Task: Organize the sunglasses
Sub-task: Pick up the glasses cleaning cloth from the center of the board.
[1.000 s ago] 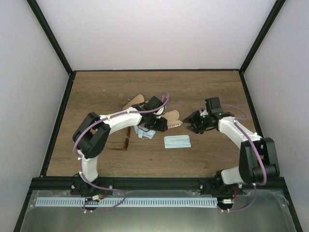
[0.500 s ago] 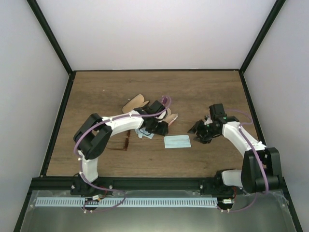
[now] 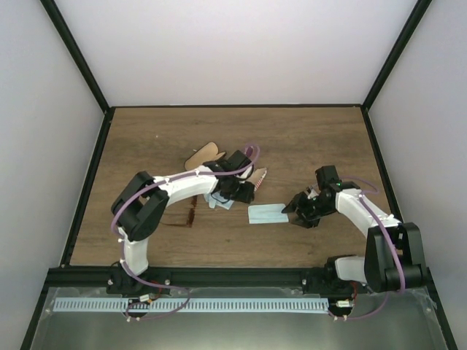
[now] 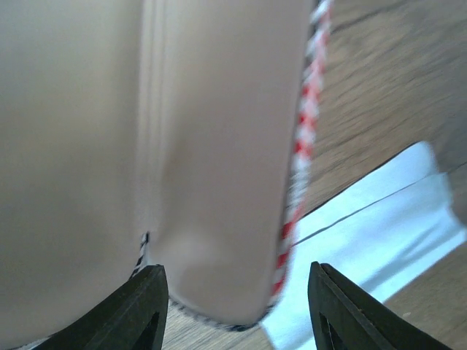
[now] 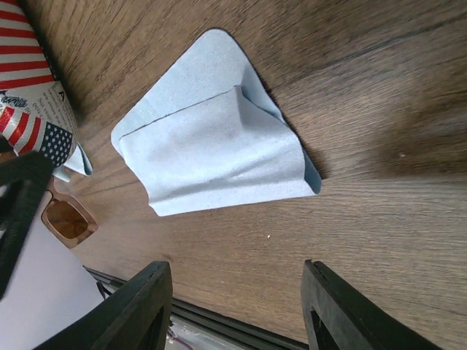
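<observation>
The sunglasses (image 3: pixel 191 215) lie on the table left of centre, and one amber lens (image 5: pixel 69 219) shows in the right wrist view. My left gripper (image 3: pixel 246 188) sits at the red-and-white striped case (image 3: pixel 259 176). In the left wrist view its jaws (image 4: pixel 237 292) stand open astride the end of that case (image 4: pixel 219 182), with a gap on the right side. My right gripper (image 3: pixel 295 214) hovers open over bare wood (image 5: pixel 237 292), just right of a light blue cloth (image 3: pixel 266 213) (image 5: pixel 211 146), with nothing between its fingers.
A tan oval case (image 3: pixel 203 154) lies behind the left gripper. A second blue cloth (image 3: pixel 219 203) peeks out under the left arm. Black frame rails edge the table (image 3: pixel 314 138). The striped case's flag-patterned end (image 5: pixel 29 95) lies beyond the cloth.
My right gripper drew back from the striped case toward the near side, stopped beside the blue cloth, and opened a little wider. The striped case now shows narrower, close against the left gripper.
</observation>
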You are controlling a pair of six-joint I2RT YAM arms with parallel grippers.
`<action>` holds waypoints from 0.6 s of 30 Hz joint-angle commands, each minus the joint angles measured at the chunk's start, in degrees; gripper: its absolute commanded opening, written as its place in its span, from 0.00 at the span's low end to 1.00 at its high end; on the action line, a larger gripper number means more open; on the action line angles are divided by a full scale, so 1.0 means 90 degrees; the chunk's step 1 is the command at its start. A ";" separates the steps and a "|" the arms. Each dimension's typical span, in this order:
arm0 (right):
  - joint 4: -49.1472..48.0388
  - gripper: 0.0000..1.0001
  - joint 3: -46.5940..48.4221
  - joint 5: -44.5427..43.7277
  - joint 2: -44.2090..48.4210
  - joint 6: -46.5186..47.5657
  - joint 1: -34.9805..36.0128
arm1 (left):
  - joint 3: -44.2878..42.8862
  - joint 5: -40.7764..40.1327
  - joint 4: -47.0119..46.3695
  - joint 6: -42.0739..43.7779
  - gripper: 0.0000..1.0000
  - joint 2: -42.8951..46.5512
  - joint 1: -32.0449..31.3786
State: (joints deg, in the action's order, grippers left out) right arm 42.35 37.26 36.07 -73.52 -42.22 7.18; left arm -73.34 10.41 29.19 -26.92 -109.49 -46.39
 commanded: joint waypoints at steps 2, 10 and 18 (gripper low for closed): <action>-0.0050 0.52 -0.0001 0.0334 0.0093 -0.0126 -0.0024 | -0.1469 0.0122 0.0448 0.0064 0.56 0.0416 -0.0028; -0.0882 0.53 -0.0052 -0.0158 0.0131 -0.1717 0.1008 | -0.3178 0.0638 0.1371 0.0492 0.58 0.0441 0.0381; -0.0375 0.53 0.0853 -0.1651 -0.0312 -0.2301 0.1470 | -0.2392 0.1036 0.1154 0.0650 0.58 0.0836 0.0992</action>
State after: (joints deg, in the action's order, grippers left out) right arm 36.05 38.68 29.63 -75.24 -59.75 20.32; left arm -98.45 17.37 38.20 -22.83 -103.22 -37.69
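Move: To the right hand's left, about 7 cm off and roughly 5 cm down, lies the folded cleaning cloth at the center of the board. From this cloth the open striped case stands some 7 cm to the left and 10 cm farther out, and the crumpled cloth 15 cm to the left and 5 cm farther out. From the left hand, whose open fingers are close over the striped case's near part, the folded cloth is about 8 cm back, 6 cm right and 4 cm down. Sliding about 4 cm to its left at almost unchanged height, the right hand closes in on the folded cloth's near-hand edge, fingers staying half open and not yet gripping. Meanwhile the left hand, also open, climbs some 20 cm off the striped case and works about 8 cm forward, veering right and then back left, its fingers tilting by about 25 degrees. ##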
